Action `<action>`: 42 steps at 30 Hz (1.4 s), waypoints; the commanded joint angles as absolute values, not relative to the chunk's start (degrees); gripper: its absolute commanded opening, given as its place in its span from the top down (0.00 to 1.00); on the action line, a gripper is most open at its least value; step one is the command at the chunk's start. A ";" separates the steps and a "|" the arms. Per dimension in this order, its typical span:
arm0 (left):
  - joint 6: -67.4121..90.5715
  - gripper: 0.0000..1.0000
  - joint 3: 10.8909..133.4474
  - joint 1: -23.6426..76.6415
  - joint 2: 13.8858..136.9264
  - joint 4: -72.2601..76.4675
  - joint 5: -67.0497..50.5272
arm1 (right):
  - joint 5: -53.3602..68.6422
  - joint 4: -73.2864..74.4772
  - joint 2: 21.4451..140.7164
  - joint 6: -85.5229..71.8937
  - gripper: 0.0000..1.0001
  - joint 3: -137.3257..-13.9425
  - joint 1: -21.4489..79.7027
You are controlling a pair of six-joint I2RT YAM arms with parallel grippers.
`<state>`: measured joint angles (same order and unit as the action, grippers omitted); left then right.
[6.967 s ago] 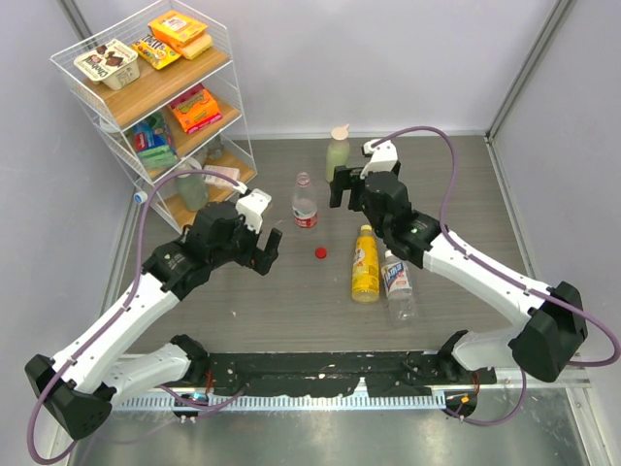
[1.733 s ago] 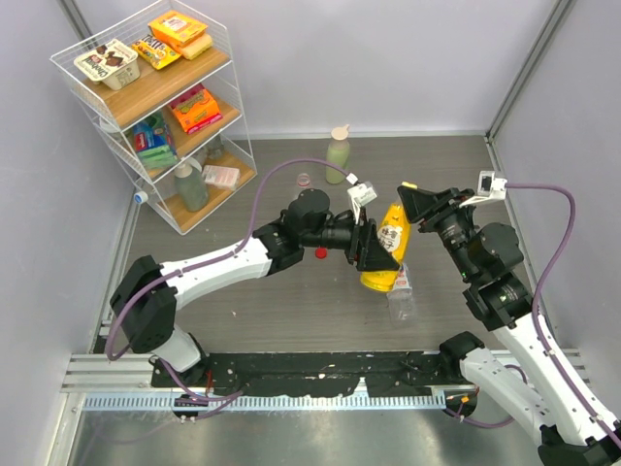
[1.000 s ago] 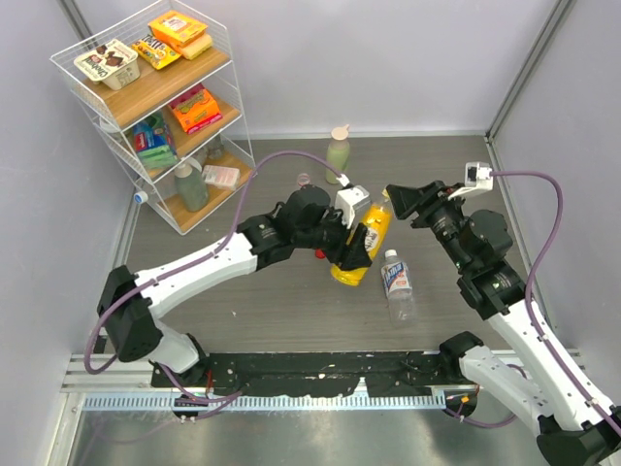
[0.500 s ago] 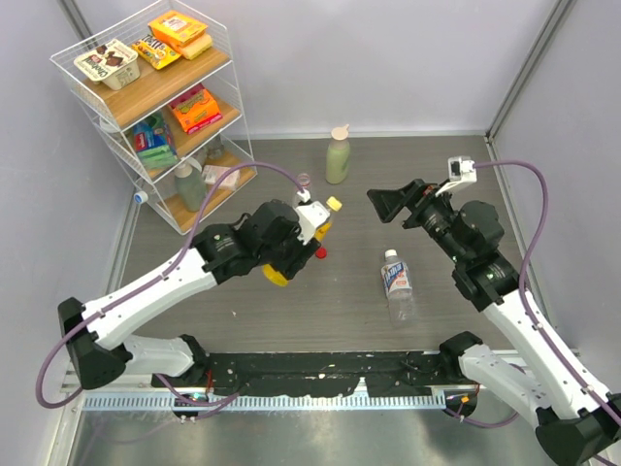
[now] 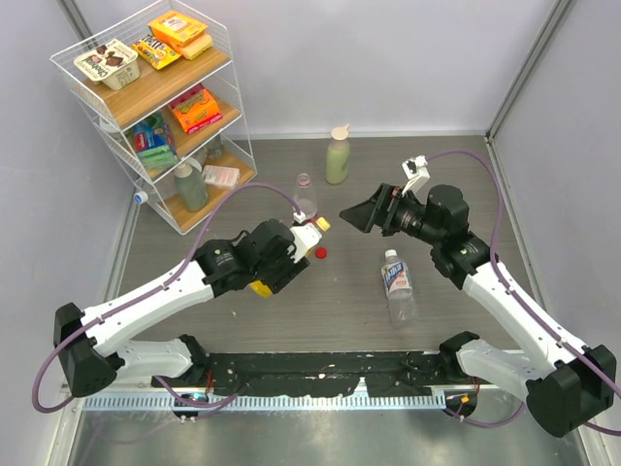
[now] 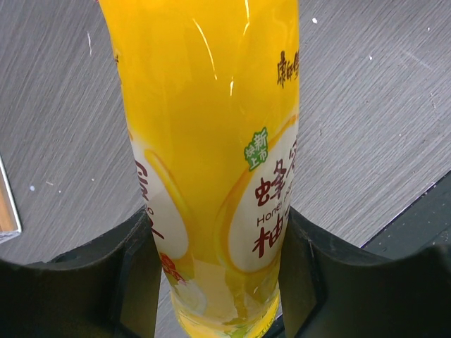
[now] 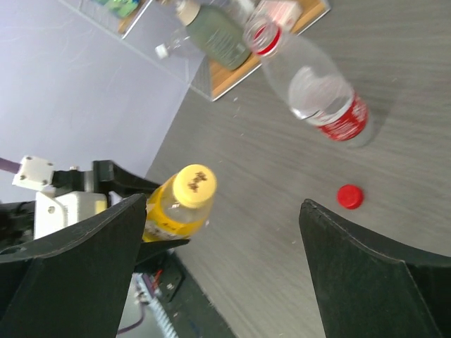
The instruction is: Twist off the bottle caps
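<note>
My left gripper (image 6: 218, 282) is shut on the lower body of a yellow drink bottle (image 6: 211, 141), with a finger pressed to each side. The bottle is held off the table, tilted, with its yellow cap (image 7: 195, 184) on and pointing towards my right gripper (image 7: 225, 267). That gripper is open, a short way from the cap and touching nothing. From above, the yellow cap (image 5: 322, 223) lies just left of the right gripper (image 5: 357, 216). A loose red cap (image 5: 319, 253) lies on the table beside an upright, uncapped clear bottle (image 5: 305, 199). Another clear bottle (image 5: 396, 283) lies flat, its pale cap (image 5: 389, 254) on.
A pale green bottle (image 5: 338, 155) with a beige cap stands at the back of the table. A wire shelf rack (image 5: 155, 107) with snack boxes and a green bottle stands at the far left. The black rail (image 5: 320, 374) runs along the near edge.
My left arm has pulled the yellow bottle back to the left and turned its cap towards the right arm. The right gripper has opened and moved left towards the cap.
</note>
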<state>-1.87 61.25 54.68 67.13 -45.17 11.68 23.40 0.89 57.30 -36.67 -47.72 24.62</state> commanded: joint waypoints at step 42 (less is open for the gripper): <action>-2.37 0.61 62.14 55.63 70.14 -42.71 13.80 | 37.00 -15.64 72.42 -51.59 0.48 -46.85 27.42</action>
<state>-2.00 61.19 55.40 70.24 -44.45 13.04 36.97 -12.47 72.40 -51.05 -45.43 27.07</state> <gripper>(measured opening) 0.579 0.521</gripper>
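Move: About 7 cm to the right hand's left, level fore-and-aft and some 4 cm lower, sits the yellow bottle's cap; it is about 6 cm ahead, 7 cm right and 7 cm above the left hand, which already holds that bottle. From the right hand, the loose red cap lies on the table about 4 cm ahead, 7 cm left, 24 cm down; the open clear bottle stands 11 cm ahead, 9 cm left, its middle 14 cm down. Closing in on the yellow bottle's cap, the right hand travels left about 6 cm and sinks nearly 5 cm, its wrist tipping the fingers down some 15 degrees and turning slightly counter-clockwise. Its wide-open fingers narrow to about half, one on either side of the cap; a firm pinch can't be seen. The left hand keeps its grip on the bottle, settling about 1 cm lower. ##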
